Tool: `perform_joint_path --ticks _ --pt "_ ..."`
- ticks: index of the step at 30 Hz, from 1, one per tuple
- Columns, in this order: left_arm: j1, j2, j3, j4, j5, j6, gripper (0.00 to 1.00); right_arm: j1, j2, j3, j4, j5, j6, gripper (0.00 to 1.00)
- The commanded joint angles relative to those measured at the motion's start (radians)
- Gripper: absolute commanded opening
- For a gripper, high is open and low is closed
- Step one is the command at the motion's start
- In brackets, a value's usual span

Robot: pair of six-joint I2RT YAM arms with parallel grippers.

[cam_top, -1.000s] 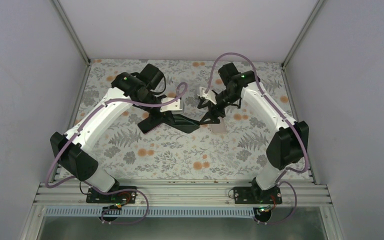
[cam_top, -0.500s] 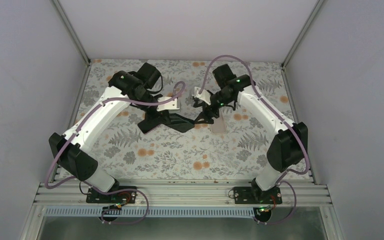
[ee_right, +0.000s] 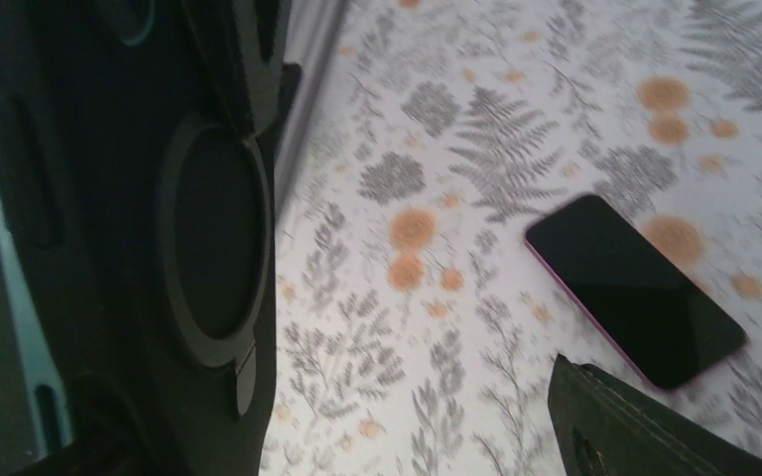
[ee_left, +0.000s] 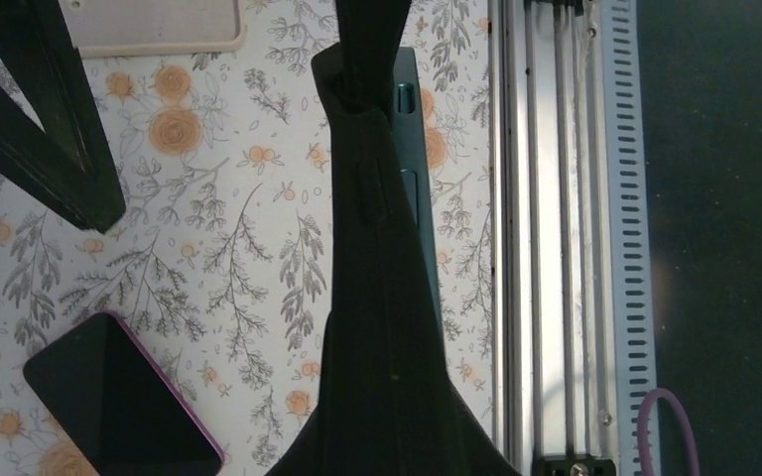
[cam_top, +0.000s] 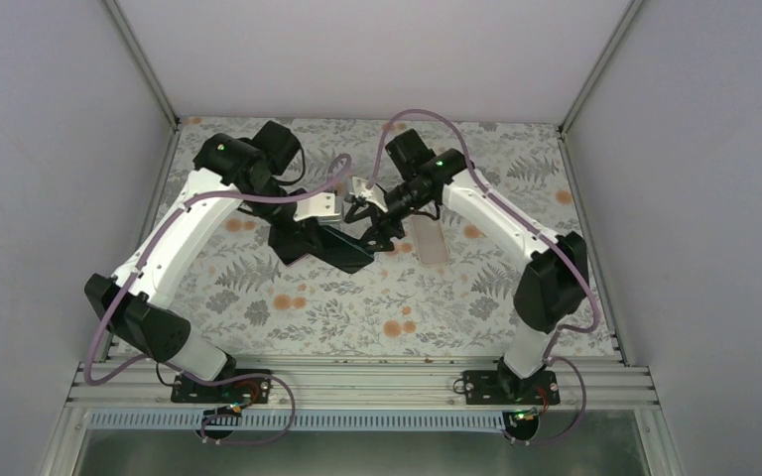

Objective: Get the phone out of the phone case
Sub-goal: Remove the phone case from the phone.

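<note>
My left gripper is shut on a black phone case and holds it edge-on above the table. In the left wrist view the gripper pinches the case, and a teal phone edge shows along its side. In the right wrist view the case shows a round ring on its back. My right gripper is open beside the case's free end, not gripping it; its midpoint is over bare table, with one finger at lower right.
A dark phone with a pink rim lies flat on the floral table under the left gripper; it also shows in both wrist views. A pale beige case lies flat to the right. The metal rail runs along the near edge.
Both grippers have moved left. The left gripper carried the black case left, and the right gripper followed it, away from the beige case.
</note>
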Motion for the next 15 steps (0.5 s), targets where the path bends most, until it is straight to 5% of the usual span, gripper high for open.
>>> perform_joint_path --ticks 1,3,7,9,12,15 --pt "0.006 -0.017 0.060 0.198 0.247 0.024 0.02 0.094 0.106 0.108 -0.100 -0.364 -0.111 0.84" --pt "0.038 -0.010 0.075 0.235 0.192 -0.014 0.02 0.123 0.162 0.161 -0.238 -0.412 -0.218 0.74" --pt "0.080 -0.002 0.087 0.324 0.046 -0.087 0.02 0.135 0.210 0.216 -0.298 -0.414 -0.242 0.28" --pt "0.083 -0.015 0.088 0.338 0.036 -0.094 0.05 0.121 0.206 0.222 -0.299 -0.405 -0.238 0.17" --pt "0.084 -0.049 0.091 0.346 0.021 -0.092 0.37 0.082 0.188 0.218 -0.292 -0.399 -0.232 0.05" --pt "0.087 -0.068 0.118 0.337 0.007 -0.093 0.55 0.011 0.175 0.214 -0.271 -0.411 -0.213 0.03"
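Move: Between the two hands hangs the phone in its dark case, still gripped by the left hand; its middle is about 4 cm right of the left hand, 2 back and 3 below. From the right hand, that middle is about 5 cm left, 2 back and slightly below. Down on the table, the bare phone is roughly 12 cm ahead and 16 left of the right hand; the beige case is about 12 ahead and 18 right, both some 22 cm lower. Sweeping about 3 cm left and 2.5 cm back with a turn of some 15 degrees, the right hand shuts its wide-open fingers on the near right part of the dark case. The left hand keeps its grip while easing left beside it, then opens about halfway and pulls forward and up, letting go. ##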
